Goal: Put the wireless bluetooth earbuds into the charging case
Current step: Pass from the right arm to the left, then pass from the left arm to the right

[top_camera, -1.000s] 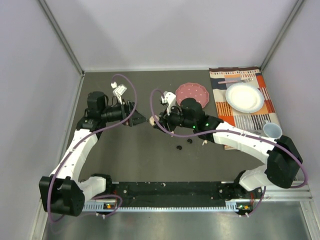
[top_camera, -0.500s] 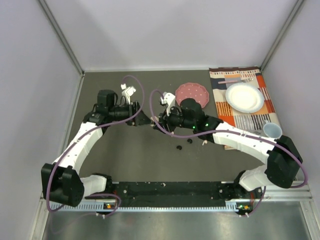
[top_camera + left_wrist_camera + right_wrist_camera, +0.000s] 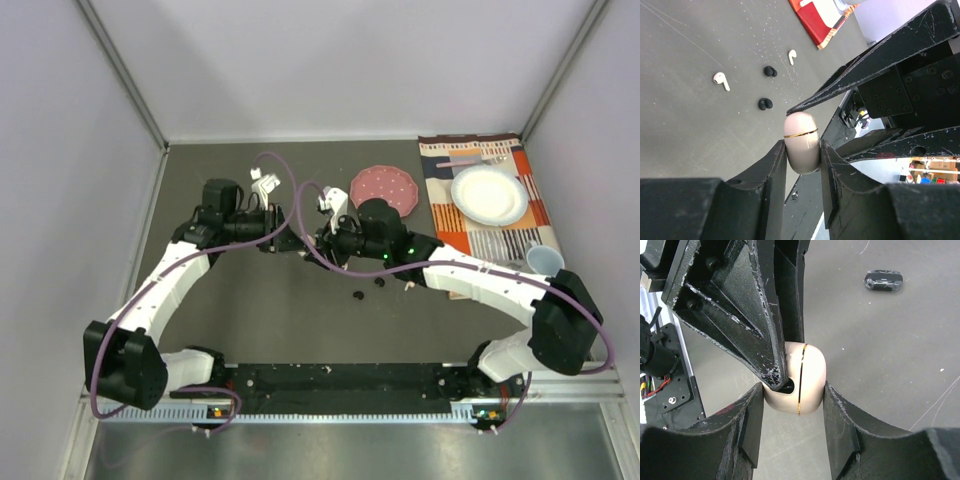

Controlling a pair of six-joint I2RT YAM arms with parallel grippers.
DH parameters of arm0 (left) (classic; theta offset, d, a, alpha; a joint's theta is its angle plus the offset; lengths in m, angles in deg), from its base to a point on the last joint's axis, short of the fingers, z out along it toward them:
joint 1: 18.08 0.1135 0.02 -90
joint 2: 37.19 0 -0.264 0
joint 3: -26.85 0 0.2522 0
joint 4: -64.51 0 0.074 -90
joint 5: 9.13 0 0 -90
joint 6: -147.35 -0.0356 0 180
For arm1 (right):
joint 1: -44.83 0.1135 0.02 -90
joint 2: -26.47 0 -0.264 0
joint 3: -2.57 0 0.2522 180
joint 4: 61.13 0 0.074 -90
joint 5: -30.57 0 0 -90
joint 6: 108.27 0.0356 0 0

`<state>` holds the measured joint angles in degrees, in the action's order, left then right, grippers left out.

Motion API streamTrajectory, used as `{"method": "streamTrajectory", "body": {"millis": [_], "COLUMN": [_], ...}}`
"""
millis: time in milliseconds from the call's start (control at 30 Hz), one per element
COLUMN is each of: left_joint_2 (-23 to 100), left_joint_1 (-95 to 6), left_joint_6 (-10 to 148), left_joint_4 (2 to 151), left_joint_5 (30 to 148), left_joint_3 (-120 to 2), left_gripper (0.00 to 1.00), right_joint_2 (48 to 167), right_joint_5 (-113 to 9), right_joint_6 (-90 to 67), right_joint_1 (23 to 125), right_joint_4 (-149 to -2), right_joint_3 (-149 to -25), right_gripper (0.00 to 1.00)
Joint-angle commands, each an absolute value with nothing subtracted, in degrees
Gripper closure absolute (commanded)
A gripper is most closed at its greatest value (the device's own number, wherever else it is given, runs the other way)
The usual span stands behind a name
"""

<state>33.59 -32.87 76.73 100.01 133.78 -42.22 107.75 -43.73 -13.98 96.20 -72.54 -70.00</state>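
Observation:
The charging case [image 3: 801,142], a beige-pink rounded shell with a gold seam, hangs above the table with both grippers on it. My left gripper [image 3: 802,146] is shut on its lower half. My right gripper [image 3: 792,390] is shut on the same case [image 3: 807,375] from the other side. In the top view the two grippers, left [image 3: 290,240] and right [image 3: 318,243], meet tip to tip and hide the case. The earbuds lie loose on the table: two white ones [image 3: 721,80] [image 3: 791,56] and two black ones [image 3: 770,71] [image 3: 765,103].
A pink disc [image 3: 385,187] lies behind the right gripper. At the right, a striped placemat [image 3: 500,232] carries a white plate [image 3: 489,194], a fork and a pale cup [image 3: 545,262]. A small black oblong object [image 3: 883,280] rests on the table. Walls close in on both sides.
My left arm swung right to the case held by the right gripper, and its jaws went from open to shut on the case. The right arm stayed put.

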Motion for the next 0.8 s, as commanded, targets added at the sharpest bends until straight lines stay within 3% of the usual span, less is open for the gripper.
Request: {"method": "streamTrajectory", "body": {"millis": [0, 67, 167, 233, 367, 600, 767], "left_joint_2": [33.6, 33.5, 32.9, 32.0, 29.3, 23.0, 19.5], "left_joint_1": [-32.9, -32.9, -32.9, -32.9, -32.9, -32.8, -33.1], "left_joint_6": [73.3, 72.9, 72.5, 71.9, 71.0, 74.8, 81.2], "left_joint_4": [101.4, 101.6, 101.7, 101.8, 101.6, 90.2, 69.3], "left_joint_5": [134.2, 133.5, 132.1, 129.1, 121.6, 115.9, 118.0], "left_joint_3": [-44.8, -44.9, -44.9, -44.9, -44.5, -40.4, -33.2], "left_gripper": [0.91, 1.00, 1.00, 1.00, 1.00, 1.00, 1.00], "right_joint_2": [107.6, 107.6, 107.3, 106.6, 103.5, 92.7, 91.3], "right_joint_5": [-44.4, -45.6, -46.9, -48.0, -48.0, -54.7, -44.1], "right_joint_6": [-12.8, -12.1, -10.4, -8.4, -6.8, 5.0, 27.2], "right_joint_1": [96.7, 96.7, 96.7, 96.6, 96.3, 93.5, 82.5], "right_joint_4": [-68.8, -68.4, -67.9, -67.9, -67.9, -70.0, -72.8], "right_joint_3": [-71.7, -71.6, -71.8, -72.2, -71.3, -65.4, -66.2], "right_gripper": [0.92, 0.77, 0.61, 0.36, 0.29, 0.03, 0.02]}}
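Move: The charging case is pinched in both hands' fingers, its middle about 1 cm right of the left hand and 1 cm left of the right hand. On the table some 18 cm below, the nearest white earbud lies about 5 cm ahead and 7 cm right of the right hand, the nearest black earbud 10 cm right and 1 cm back. A dark box sits roughly 16 cm ahead, 11 cm left. Right opens, withdrawing 8 cm up and rightward; left keeps its grip, carrying the case up, forward, left. ##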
